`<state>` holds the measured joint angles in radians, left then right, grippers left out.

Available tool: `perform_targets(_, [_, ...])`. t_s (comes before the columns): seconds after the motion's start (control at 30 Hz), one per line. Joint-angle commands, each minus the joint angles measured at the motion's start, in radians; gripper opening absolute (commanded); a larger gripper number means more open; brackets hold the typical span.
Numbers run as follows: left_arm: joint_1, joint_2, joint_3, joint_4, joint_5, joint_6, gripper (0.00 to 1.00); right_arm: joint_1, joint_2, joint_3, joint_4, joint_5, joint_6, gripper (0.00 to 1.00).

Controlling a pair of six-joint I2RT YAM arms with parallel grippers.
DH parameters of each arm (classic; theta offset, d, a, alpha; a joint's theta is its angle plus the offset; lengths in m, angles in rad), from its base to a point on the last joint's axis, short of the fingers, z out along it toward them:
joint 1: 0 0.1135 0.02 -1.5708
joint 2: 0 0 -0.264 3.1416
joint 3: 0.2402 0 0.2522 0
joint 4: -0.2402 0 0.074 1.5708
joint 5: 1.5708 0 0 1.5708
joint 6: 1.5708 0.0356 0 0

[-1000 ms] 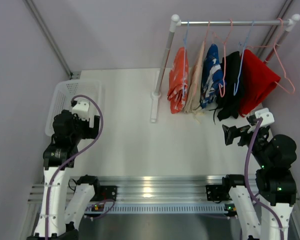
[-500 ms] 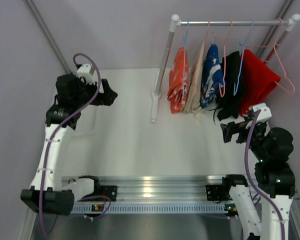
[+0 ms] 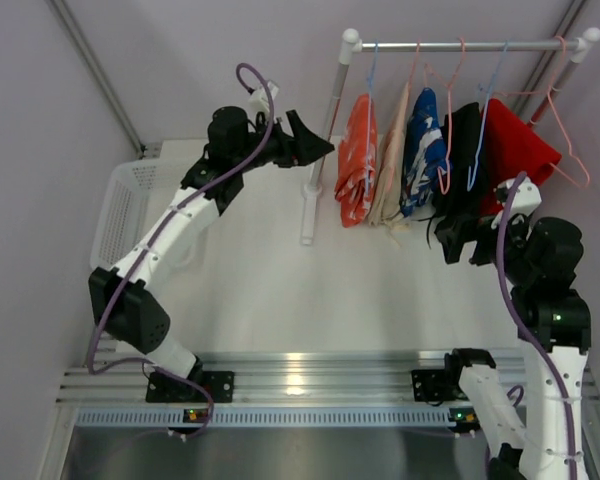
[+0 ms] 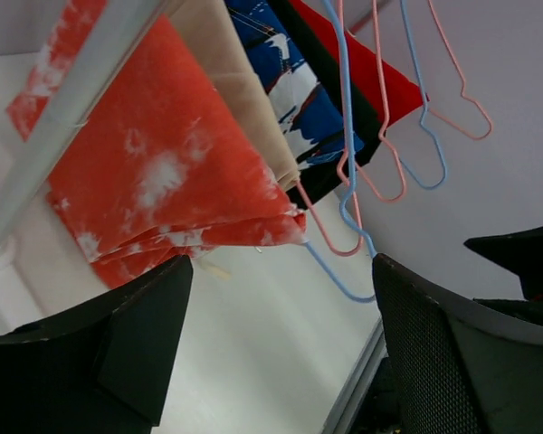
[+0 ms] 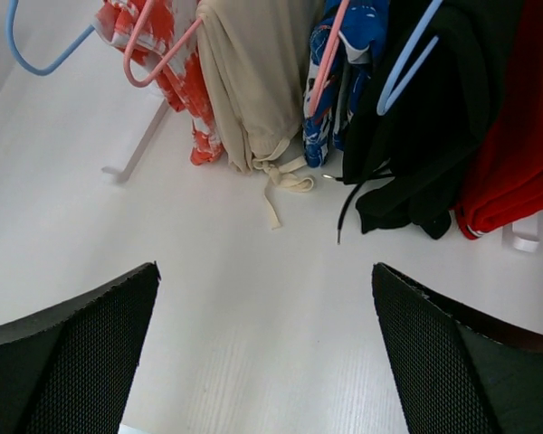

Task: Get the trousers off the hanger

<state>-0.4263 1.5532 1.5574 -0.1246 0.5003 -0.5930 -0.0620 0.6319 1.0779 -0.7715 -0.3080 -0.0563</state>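
Several trousers hang folded on wire hangers from the rail [image 3: 470, 45]: orange-red with white marks [image 3: 357, 160], beige [image 3: 390, 165], blue patterned [image 3: 422, 150], black [image 3: 462, 170] and red [image 3: 515, 165]. My left gripper [image 3: 318, 148] is stretched out to the rack's left post, just left of the orange-red trousers [image 4: 154, 181]. It is open [image 4: 281, 334] with nothing between its fingers, and a blue hanger [image 4: 348, 181] hangs just beyond them. My right gripper [image 3: 458, 240] is open [image 5: 262, 344] and empty, low in front of the black trousers [image 5: 434, 117].
The rack's white post [image 3: 325, 130] stands on a foot [image 3: 308, 215] on the white table. A white mesh basket [image 3: 130, 200] sits at the far left. Grey walls close in on both sides and behind. Beige drawstrings [image 5: 285, 185] and a black cord [image 5: 348, 212] trail onto the table.
My left arm has swung up from over the basket and rightward to the rack's left post. My right gripper has edged closer to the black trousers.
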Motion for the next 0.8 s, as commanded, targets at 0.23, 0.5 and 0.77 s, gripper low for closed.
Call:
perform_targets(0.23, [-0.101,0.266,0.251,0.351,-0.037,-0.201,0.81,-0.096,0.135,0.146,0.023,-0.2,0.194,1.0])
perform_targets(0.5, [-0.149,0.38,0.34,0.405,-0.051,-0.258,0.73,-0.14,0.192,0.258,0.06,-0.309,0.305,0.99])
perform_targets(0.77, [-0.175,0.433,0.371,0.408,-0.062,-0.277,0.64,-0.151,0.212,0.297,0.078,-0.339,0.343,0.99])
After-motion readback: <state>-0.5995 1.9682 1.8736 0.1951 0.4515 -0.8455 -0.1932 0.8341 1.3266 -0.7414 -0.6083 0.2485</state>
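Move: The near arm of the leftmost blue hanger is roughly 15 cm to my left hand's right and 4 cm farther out, about level in height. Its red-and-white trousers hang some 13 cm right and 12 cm lower, with the beige trousers about 20 cm right. From my right hand that hanger arm is some 20 cm ahead, 21 cm left and 7 cm higher; the blue-and-white trousers hang about 17 cm ahead and 5 cm left. I sweep my left hand about 13 cm to the right and a little forward, slowing as it reaches the blue hanger, tipping its fingertips up some 15 degrees and narrowing the fingers part-way around the wire without shutting them. Meanwhile I raise my open right hand about 7 cm, easing slightly left and forward towards the same hanger and rolling its left side up. ##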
